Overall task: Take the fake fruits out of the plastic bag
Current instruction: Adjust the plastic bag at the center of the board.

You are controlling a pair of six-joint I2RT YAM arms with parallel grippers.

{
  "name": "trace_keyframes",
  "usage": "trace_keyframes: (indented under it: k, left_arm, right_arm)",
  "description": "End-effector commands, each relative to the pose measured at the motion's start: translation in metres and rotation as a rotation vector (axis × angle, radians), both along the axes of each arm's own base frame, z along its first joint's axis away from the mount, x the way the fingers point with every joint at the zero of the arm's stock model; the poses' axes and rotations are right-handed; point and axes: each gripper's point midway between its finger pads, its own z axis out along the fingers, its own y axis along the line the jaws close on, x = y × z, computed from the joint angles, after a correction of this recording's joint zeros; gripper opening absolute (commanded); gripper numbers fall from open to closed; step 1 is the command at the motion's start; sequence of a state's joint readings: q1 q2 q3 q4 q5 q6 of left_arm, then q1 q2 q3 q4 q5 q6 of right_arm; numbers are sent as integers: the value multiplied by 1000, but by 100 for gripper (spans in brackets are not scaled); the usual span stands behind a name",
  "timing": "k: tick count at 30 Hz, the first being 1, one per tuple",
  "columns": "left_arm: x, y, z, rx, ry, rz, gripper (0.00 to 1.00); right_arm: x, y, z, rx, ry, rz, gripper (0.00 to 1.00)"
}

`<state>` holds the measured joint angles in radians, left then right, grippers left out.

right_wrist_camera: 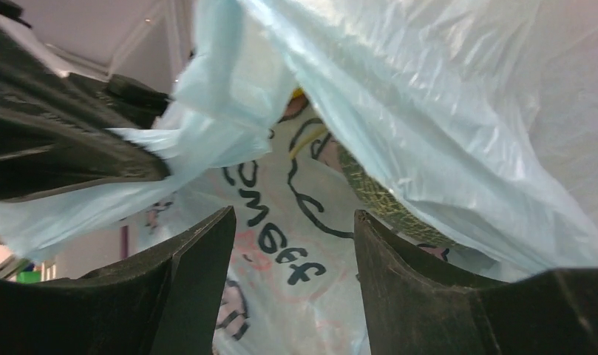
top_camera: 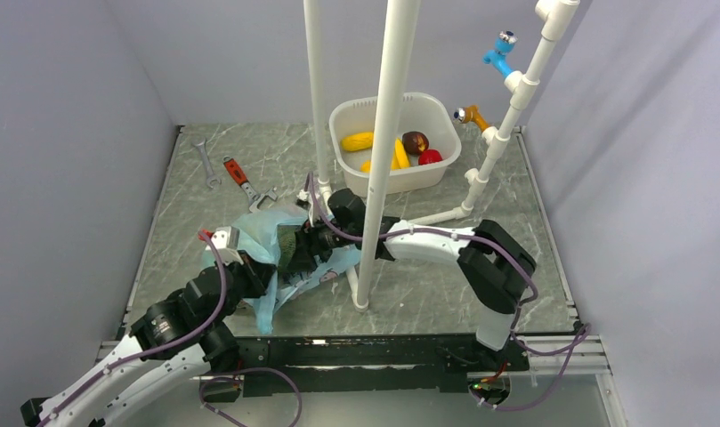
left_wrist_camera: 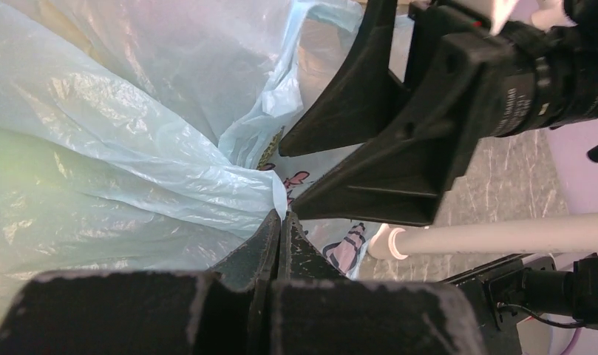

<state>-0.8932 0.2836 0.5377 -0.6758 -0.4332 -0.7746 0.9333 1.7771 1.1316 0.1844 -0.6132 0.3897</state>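
The light blue plastic bag (top_camera: pixel 265 233) lies crumpled on the table's left half. My left gripper (left_wrist_camera: pixel 281 216) is shut on a fold of its film (left_wrist_camera: pixel 155 163) and holds the mouth up. My right gripper (right_wrist_camera: pixel 294 218) is open inside the mouth, over the printed film (right_wrist_camera: pixel 281 244). A dark green netted fruit (right_wrist_camera: pixel 377 196) lies just beyond its right fingertip, half under the film; it also shows from above as a dark green patch (top_camera: pixel 294 246). Yellow, red and brownish fake fruits (top_camera: pixel 400 151) lie in the white tub (top_camera: pixel 384 184).
A thick white pipe (top_camera: pixel 384 151) stands right over my right arm, with a thinner pipe (top_camera: pixel 316 98) behind it. A grey spanner (top_camera: pixel 206 162) and a red-handled wrench (top_camera: pixel 240 178) lie at the back left. A pipe frame with blue (top_camera: pixel 499 51) and orange (top_camera: pixel 472 116) toys is at the right.
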Motion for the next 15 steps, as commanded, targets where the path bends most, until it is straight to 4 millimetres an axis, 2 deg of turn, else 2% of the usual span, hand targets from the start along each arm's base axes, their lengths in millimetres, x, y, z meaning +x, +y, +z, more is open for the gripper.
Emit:
trace_keyframes:
  k: [1, 5, 7, 8, 10, 12, 15]
  left_arm:
    - [0, 6, 9, -35, -7, 34, 0]
    - [0, 23, 13, -34, -7, 115, 0]
    - [1, 31, 12, -40, -1, 157, 0]
    - [1, 35, 10, -45, 7, 183, 0]
    - [1, 40, 9, -55, 16, 220, 0]
    - [1, 43, 15, -56, 0, 223, 0]
    - [-2, 52, 31, -21, -31, 218, 0]
  right_arm:
    - [21, 6, -17, -41, -81, -66, 61]
    - [8, -6, -52, -100, -36, -64, 51]
    - [-2, -14, -72, -124, -20, -72, 42]
    - [-8, -18, -86, -144, -2, -73, 37]
    - [-19, -28, -111, -186, 51, -87, 33]
    - [-26, -32, -123, -195, 91, -100, 32]
    - [-33, -30, -124, -170, 100, -100, 33]
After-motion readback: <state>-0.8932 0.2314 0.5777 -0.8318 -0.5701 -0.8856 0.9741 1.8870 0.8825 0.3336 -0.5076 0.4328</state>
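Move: My left hand's shut fingers already hold a gathered edge of the plastic bag. The bag's printed near side, where my right hand goes, lies about 4 cm to the right of my right hand, 3 cm nearer me and some 13 cm below; from my left hand it is roughly 9 cm right, 1 cm back and 13 cm down. From my right hand, the melon in the bag sits about 2 cm farther out and 9 cm below, and the white pole's foot 15 cm right and 8 cm back. I sink my right hand about 12 cm, drawing back and to the right some 3 to 4 cm as it drops from over the open mouth to the bag's printed near side, and bring its open fingers about half closed. With my left hand I keep the pinch and drag the held edge about 4 cm left, staying level and turning some 10 degrees counter-clockwise. ##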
